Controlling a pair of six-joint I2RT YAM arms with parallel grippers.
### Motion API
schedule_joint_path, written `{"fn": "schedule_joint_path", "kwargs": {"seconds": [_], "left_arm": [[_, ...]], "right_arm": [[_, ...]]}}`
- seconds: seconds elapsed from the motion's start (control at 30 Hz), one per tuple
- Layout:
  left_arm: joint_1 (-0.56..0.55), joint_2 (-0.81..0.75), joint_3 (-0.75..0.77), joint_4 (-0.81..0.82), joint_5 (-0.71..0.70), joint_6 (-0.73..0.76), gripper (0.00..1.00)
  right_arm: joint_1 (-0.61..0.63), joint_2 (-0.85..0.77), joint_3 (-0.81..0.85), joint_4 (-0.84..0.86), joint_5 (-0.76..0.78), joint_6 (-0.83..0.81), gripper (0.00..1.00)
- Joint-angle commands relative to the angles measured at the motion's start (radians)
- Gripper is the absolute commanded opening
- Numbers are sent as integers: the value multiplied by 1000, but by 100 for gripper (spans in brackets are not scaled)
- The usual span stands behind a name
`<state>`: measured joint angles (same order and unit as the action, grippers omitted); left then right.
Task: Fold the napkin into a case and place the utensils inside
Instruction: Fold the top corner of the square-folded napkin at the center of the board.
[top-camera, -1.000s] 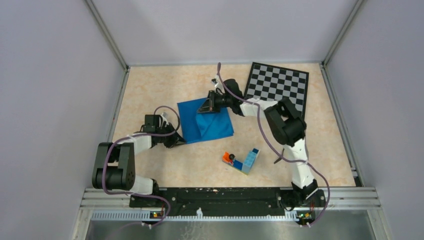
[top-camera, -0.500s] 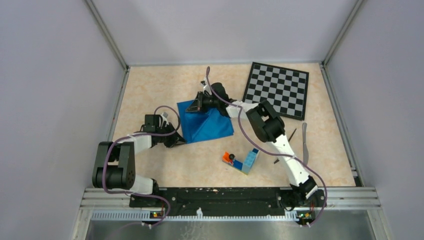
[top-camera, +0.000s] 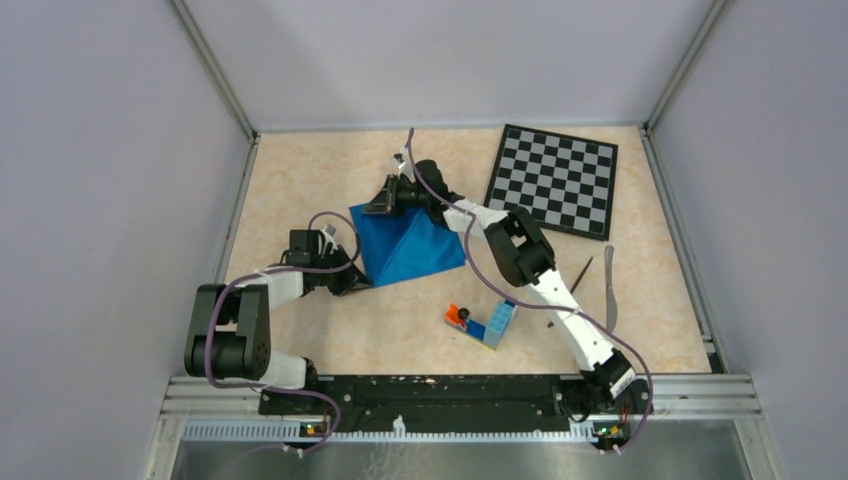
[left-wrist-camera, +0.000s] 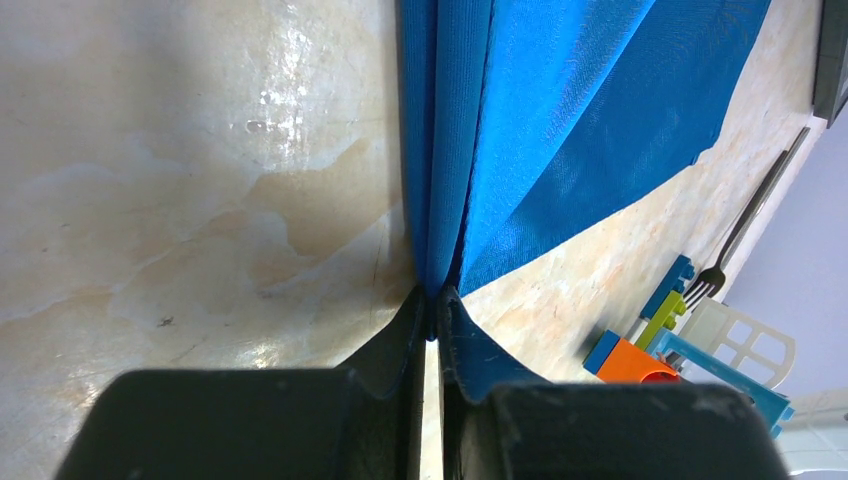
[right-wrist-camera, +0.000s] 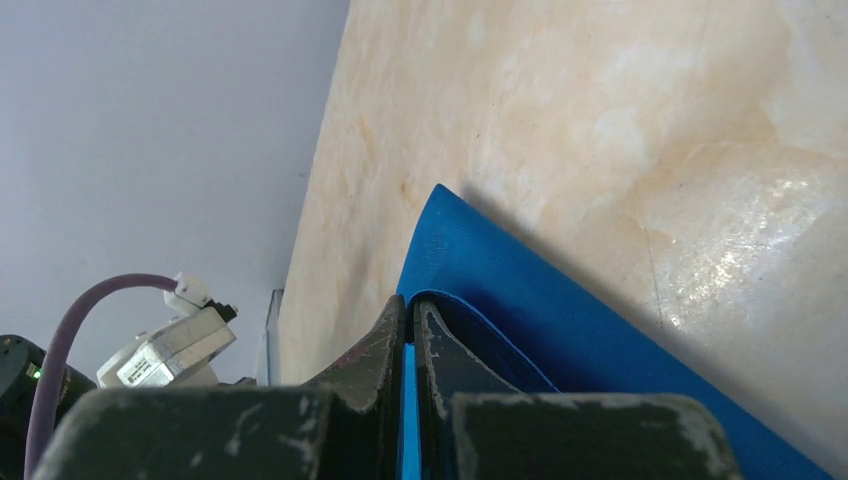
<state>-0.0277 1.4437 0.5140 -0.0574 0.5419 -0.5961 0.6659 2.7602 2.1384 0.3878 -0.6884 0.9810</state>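
The blue napkin (top-camera: 412, 250) lies mid-table, partly folded over itself. My left gripper (top-camera: 352, 283) is shut on its near-left corner; the left wrist view shows the cloth (left-wrist-camera: 560, 120) pinched between the closed tips of that gripper (left-wrist-camera: 430, 300). My right gripper (top-camera: 384, 204) is shut on another corner, lifted over the napkin's far-left edge. In the right wrist view the cloth (right-wrist-camera: 560, 320) curls over the tips of this gripper (right-wrist-camera: 410, 305). The dark fork (top-camera: 583, 268) and silver knife (top-camera: 608, 288) lie at the right, beside the right arm. The fork (left-wrist-camera: 745, 225) also shows in the left wrist view.
A chessboard (top-camera: 556, 178) lies at the back right. A toy-brick block (top-camera: 490, 322) with orange and blue parts sits in front of the napkin, and also shows as the brick block (left-wrist-camera: 640, 355) in the left wrist view. Grey walls enclose the table on three sides.
My right gripper has carried its napkin corner leftward and a little farther back, folding the cloth over. The right arm has stretched out, uncovering fork and knife. The left gripper stays put.
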Motion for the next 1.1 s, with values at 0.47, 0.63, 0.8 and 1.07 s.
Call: {"fn": "schedule_joint_path", "kwargs": {"seconds": [0.47, 0.63, 0.8, 1.07], "left_arm": [[-1, -43, -25, -138, -131, 35, 29], [1, -136, -7, -196, -139, 23, 38], [19, -185, -2, -194, -136, 5, 36], [21, -136, 33, -89, -77, -40, 43]], "right_arm": [[10, 47, 87, 43, -58, 23, 0], [5, 20, 56, 39, -57, 3, 0], [1, 27, 56, 54, -69, 17, 0], [4, 35, 68, 68, -73, 27, 0]]}}
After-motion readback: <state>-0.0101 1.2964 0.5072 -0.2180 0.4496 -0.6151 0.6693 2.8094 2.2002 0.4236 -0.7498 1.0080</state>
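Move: The left hand's shut fingers hold the napkin's near-left corner right at their tips. The napkin's middle lies about 10 cm ahead and 10 cm to the right of this hand, and the toy blocks about 26 cm right and 9 cm back. The right hand holds the folded-over corner; the napkin's far-left corner is roughly 4 cm to its left and 1 cm farther out, a little below. Left fingers open, freeing the near-left napkin corner, and back off some 2–3 cm left, back and up; right keeps pinching. ##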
